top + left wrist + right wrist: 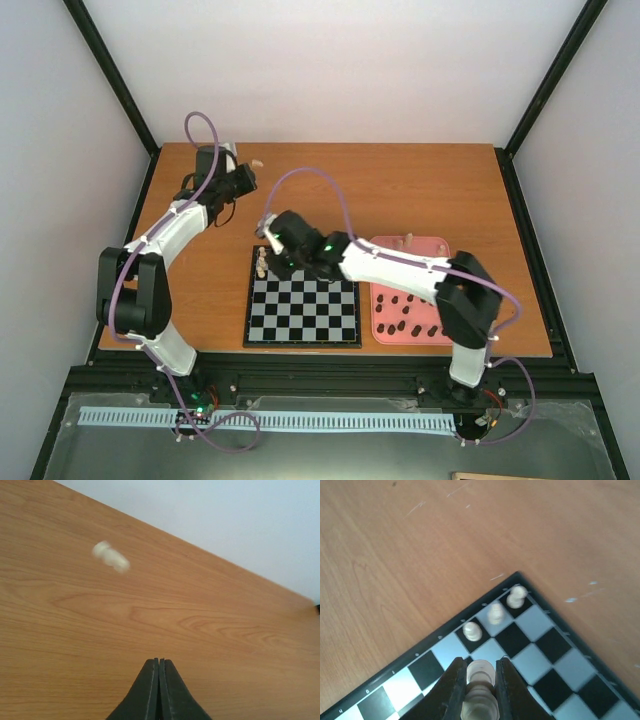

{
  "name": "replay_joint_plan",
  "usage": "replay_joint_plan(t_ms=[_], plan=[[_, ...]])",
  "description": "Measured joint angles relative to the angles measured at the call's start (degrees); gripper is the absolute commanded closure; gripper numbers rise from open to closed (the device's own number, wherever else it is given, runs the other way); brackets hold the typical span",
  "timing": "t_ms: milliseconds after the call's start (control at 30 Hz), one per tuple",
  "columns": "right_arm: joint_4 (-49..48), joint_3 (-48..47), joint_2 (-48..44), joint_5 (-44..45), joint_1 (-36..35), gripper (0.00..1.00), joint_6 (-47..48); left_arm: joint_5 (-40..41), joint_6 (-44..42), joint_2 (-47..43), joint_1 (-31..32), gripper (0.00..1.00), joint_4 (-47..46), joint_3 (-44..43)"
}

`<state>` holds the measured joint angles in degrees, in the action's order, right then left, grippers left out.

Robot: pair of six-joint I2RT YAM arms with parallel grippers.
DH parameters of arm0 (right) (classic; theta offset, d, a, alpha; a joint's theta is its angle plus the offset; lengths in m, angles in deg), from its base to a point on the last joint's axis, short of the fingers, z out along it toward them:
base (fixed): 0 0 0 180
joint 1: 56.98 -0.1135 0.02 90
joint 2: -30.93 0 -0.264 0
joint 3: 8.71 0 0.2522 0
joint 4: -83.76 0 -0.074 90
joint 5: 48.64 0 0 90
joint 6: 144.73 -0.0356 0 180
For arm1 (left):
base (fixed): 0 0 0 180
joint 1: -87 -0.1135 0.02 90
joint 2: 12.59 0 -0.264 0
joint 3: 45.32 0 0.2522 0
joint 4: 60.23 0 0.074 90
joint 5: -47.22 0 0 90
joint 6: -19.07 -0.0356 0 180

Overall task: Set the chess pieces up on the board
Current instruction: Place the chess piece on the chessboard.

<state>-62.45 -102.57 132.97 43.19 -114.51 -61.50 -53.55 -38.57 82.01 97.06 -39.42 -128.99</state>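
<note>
The board (302,312) lies at the table's near middle. Three cream chess pieces (496,613) stand in a row along its far left corner, seen from above as a small cluster of pieces (262,262). My right gripper (481,669) hovers well above the squares beside that row, shut on a cream chess piece (481,682) held upright between its fingers. My left gripper (159,661) is shut on nothing, high over bare wood at the far left. One more cream piece (111,557) lies on its side on the table ahead of it.
A pink tray (420,243) right of the board holds several dark brown pieces (405,315) and one cream piece (407,240) at its far edge. The right arm (390,265) reaches across the board's far right corner. Black frame posts border the table.
</note>
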Motion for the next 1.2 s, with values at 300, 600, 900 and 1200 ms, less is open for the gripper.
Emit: replay_joint_plan(t_ms=[300, 600, 900, 1200], plan=[[5.84, -6.51, 10.32, 0.55, -5.31, 0.97, -0.04, 4.59, -2.16, -1.22, -0.15, 0.99, 1.99, 0.22], [6.80, -6.51, 9.90, 4.46, -5.51, 0.97, -0.04, 5.25, -2.56, -1.99, -0.15, 0.81, 2.08, 0.22], [6.82, -6.54, 8.26, 4.74, -5.49, 0.96, 0.07, 7.26, -3.48, -1.99, -0.15, 0.31, 3.58, 0.22], [7.67, -10.47, 13.68, 3.28, -5.90, 0.96, -0.04, 9.09, -3.72, -1.70, -1.60, 0.21, 4.15, 0.22]])
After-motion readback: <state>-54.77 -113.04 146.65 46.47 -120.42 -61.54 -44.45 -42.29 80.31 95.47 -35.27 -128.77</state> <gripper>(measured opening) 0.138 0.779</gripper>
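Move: My right hand holds a white piece above the board's left edge. The empty fourth square from the far-left corner is about 3 cm back, 6 cm left and 15 cm below it. The three white pieces already standing there are also 6 cm left of the hand: the third is level with it, the second 3 cm ahead, the corner one 6 cm ahead. From my left hand, its fingers almost shut on nothing, a loose white piece is roughly 9 cm ahead, 1 cm left and 10 cm lower. With my right hand I keep the piece pinched and sink fast, leftward and a little back, towards the empty square beside the third piece. I check with a slight rise, then go left and down again: about 8 cm in all, the fingers tipping some 10 degrees steeper. Meanwhile my left hand, empty, opens its fingers wide and drifts about 4 cm left. ##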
